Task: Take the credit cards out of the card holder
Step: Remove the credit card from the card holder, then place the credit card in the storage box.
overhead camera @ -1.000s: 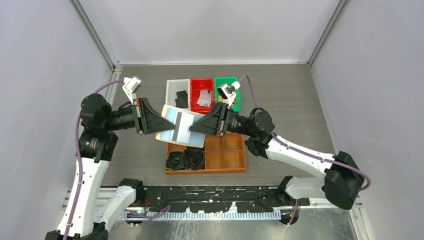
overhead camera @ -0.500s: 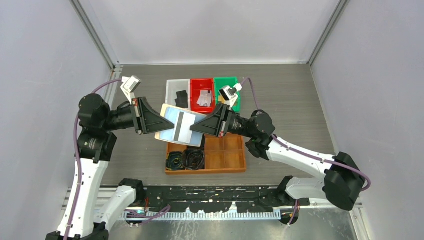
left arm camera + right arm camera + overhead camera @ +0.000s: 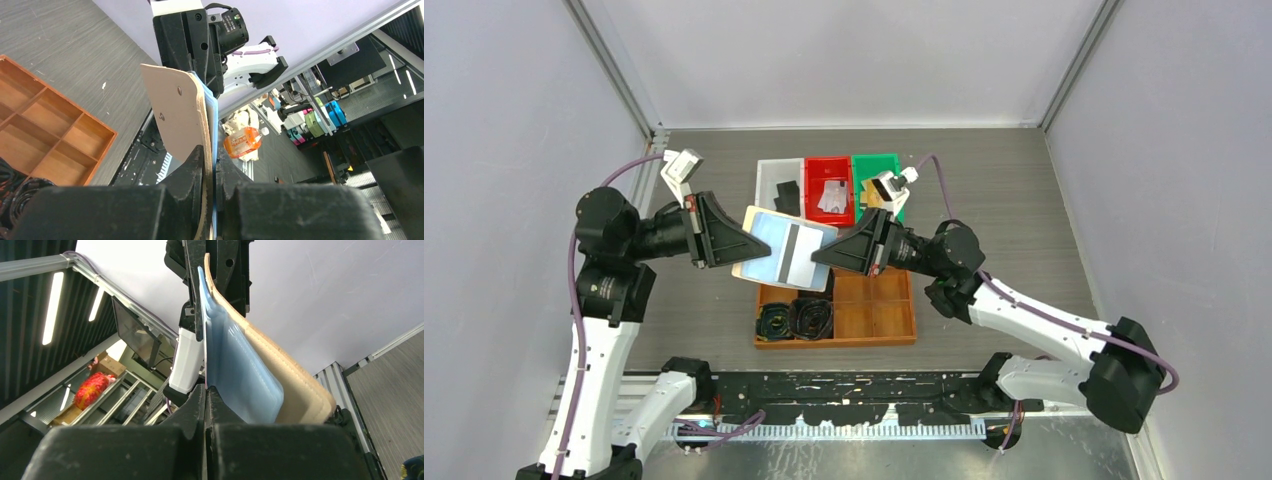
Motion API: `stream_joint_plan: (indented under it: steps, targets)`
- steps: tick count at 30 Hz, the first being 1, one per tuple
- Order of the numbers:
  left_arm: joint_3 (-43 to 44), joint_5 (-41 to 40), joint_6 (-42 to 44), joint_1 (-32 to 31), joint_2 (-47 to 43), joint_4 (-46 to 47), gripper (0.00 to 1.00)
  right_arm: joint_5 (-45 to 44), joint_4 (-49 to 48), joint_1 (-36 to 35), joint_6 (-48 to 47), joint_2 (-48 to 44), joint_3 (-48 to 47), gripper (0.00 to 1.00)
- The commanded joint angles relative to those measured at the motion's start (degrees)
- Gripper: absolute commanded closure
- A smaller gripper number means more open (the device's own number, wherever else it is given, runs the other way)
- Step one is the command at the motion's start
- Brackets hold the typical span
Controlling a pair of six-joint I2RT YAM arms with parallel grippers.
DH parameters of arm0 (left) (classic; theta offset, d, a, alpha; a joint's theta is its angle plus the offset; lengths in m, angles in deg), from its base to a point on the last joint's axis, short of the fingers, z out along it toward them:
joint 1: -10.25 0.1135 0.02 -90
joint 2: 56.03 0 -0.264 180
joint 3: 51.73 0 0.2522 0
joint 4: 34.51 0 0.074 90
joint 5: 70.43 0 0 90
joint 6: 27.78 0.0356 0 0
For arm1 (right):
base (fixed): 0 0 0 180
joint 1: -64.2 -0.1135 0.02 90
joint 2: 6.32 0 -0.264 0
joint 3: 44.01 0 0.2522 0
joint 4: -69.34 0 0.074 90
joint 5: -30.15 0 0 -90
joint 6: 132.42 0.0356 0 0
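Note:
The card holder [image 3: 762, 238] hangs in the air above the wooden tray, open, with its pale blue pockets facing up. My left gripper [image 3: 742, 240] is shut on its left edge; in the left wrist view the jaws [image 3: 210, 152] pinch the tan cover [image 3: 175, 115] and the blue lining. A white credit card [image 3: 802, 243] with a dark stripe sticks out of the holder to the right. My right gripper [image 3: 817, 257] is shut on that card's right edge. In the right wrist view the gripper [image 3: 205, 390] is pressed together beside the blue pocket [image 3: 235, 370], and the card hardly shows.
Behind the holder stand a white bin [image 3: 776, 178] with black cards, a red bin [image 3: 829, 188] with a pale card, and a green bin [image 3: 879, 168]. Below lies the wooden divided tray [image 3: 869, 310], with dark coiled belts [image 3: 794, 318] in its left compartments.
The right gripper has shut on the striped card and drawn back to the right, sliding it a little out of the holder. The left gripper has shifted the holder slightly left and up.

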State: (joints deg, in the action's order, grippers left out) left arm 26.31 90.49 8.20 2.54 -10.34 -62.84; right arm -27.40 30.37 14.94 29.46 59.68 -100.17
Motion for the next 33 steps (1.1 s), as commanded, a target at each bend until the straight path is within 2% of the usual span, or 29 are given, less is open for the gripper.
stream_joint_plan:
  steps: [1, 12, 16, 19, 20, 23, 25, 29, 33]
  targets:
    - [3.47, 2.08, 1.64, 0.72, -0.26, 4.09, 1.0, 2.26, 6.87, 2.22, -4.14, -6.04, -0.4, 0.99]
    - [6.56, 4.68, 13.86, 0.72, -1.57, -2.74, 1.0, 3.35, 31.68, 9.34, -15.41, -19.31, -4.45, 0.99]
    - [8.85, 5.45, 23.67, 0.71, -2.71, -8.83, 1.0, 3.37, 40.25, 9.83, -22.33, -20.01, -9.09, 0.99]
    - [12.15, 5.08, 40.13, 0.7, -3.86, -21.47, 1.0, 2.08, 45.87, 10.33, -27.23, -18.47, -13.03, 0.99]
    - [13.41, 3.32, 46.09, 0.72, -4.32, -27.83, 1.0, 1.44, 48.06, 10.52, -29.09, -17.3, -14.79, 0.99]
    - [13.89, -2.28, 56.4, 0.76, -4.88, -34.85, 1.0, 0.05, 52.19, 12.16, -33.45, -10.85, -19.15, 0.99]
    - [13.13, -5.9, 59.47, 0.73, -4.76, -38.09, 1.0, -0.9, 56.24, 13.72, -35.84, -5.16, -22.96, 1.0]
    - [12.12, -7.68, 63.64, 0.75, -4.36, -43.1, 1.0, -3.15, 61.7, 17.09, -40.86, 8.22, -31.38, 1.0]
    - [9.66, -4.77, 60.82, 0.74, -6.67, -40.68, 1.0, -7.62, 71.06, 19.25, -47.97, 22.42, -43.06, 0.99]
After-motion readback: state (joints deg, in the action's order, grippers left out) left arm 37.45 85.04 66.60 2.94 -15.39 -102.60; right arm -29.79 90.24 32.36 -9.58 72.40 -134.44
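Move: The right hand already pinches the white card's right side, its middle about 1 cm to the left of the fingers. The red bin lies roughly 36 cm ahead and 38 cm below, in line sideways; the white bin is 12 cm left of the red one, the green 11 cm right. The wooden tray is some 13 cm ahead, 39 cm below. From the left hand, which grips the card holder, the card is about 4 cm to the right, the red bin 36 cm ahead, 6 cm right, 40 cm down. Rightward first, the right hand draws the pinched card about 6.5 cm out of the holder, then swings forward some 17 cm towards the red bin, sinking near the end, fingertips tipping down and wrist turning clockwise. The left hand keeps its grip on the holder, easing up slightly and back, then down, rolling some 35 degrees so the holder's far side lifts. ##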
